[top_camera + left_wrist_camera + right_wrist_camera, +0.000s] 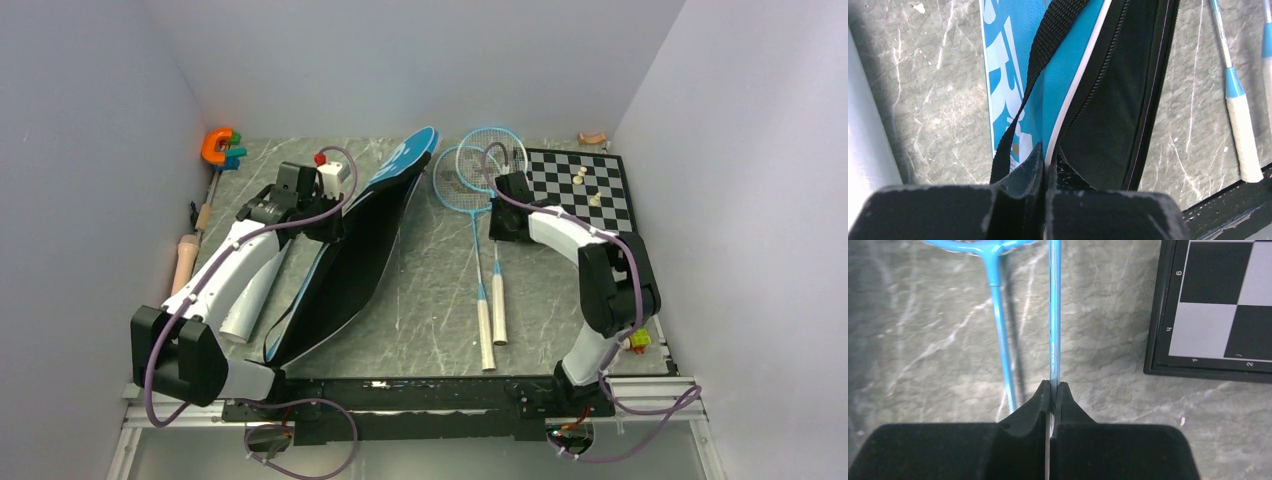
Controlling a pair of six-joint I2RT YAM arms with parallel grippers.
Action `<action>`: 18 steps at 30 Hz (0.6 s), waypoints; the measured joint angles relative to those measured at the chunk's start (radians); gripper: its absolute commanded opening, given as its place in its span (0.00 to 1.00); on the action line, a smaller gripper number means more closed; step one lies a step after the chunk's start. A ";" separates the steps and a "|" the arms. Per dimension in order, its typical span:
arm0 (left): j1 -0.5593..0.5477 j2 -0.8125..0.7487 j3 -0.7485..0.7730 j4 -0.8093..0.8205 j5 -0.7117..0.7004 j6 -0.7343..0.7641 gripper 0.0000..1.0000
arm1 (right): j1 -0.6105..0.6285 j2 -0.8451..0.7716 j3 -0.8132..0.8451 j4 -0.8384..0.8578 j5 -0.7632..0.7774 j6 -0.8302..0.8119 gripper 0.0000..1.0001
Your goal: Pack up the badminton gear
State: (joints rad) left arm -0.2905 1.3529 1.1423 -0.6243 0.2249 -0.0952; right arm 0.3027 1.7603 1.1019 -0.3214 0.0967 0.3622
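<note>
The blue bag (412, 152) lies slanted at centre-left with its black inside (350, 270) opened. My left gripper (325, 225) is shut on the bag's white-piped edge (1068, 105), beside the black strap (1045, 50). Two light-blue rackets (478, 170) lie side by side right of the bag, heads far, white handles (492, 325) near. My right gripper (502, 218) is shut on the right racket's thin shaft (1053, 315); the other racket's shaft (1002, 330) runs just left of it. A white tube (245, 305) lies under my left arm.
A black-and-white chessboard (585, 190) with a few pieces sits at the back right, its edge (1155, 315) close to my right gripper. An orange clamp (218, 145) and a wooden-handled tool (186, 262) lie along the left wall. Walls enclose three sides.
</note>
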 measured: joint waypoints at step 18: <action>-0.058 0.269 0.170 -0.013 -0.122 -0.118 0.00 | 0.318 -0.576 -0.078 -0.379 0.090 0.149 0.00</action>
State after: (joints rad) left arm -0.3485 1.6222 1.3125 -0.6373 0.1032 -0.2131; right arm 0.6209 1.1843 1.0241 -0.7002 0.1871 0.5110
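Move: The racket already pinched by its shaft in the right hand is meant for the open mouth of the bag, some 33 cm to that hand's left, about 4 cm back and roughly level with it. The other racket lies about 6 cm left of the right hand, 4 cm back and 3 cm below; the chessboard is some 21 cm right and 10 cm ahead. From the left hand, which holds the bag's edge up, the mouth is 6 cm right, 2 cm ahead and 8 cm below. The pinched racket goes steeply up first, then is drawn back towards the bases as the right hand, still shut on its shaft, rises about 12 cm, pulls back about 13 cm and drifts left, turning slightly counter-clockwise. The bag's edge stays clamped in the left hand, which carries it forward and down, with some drift to the right. ##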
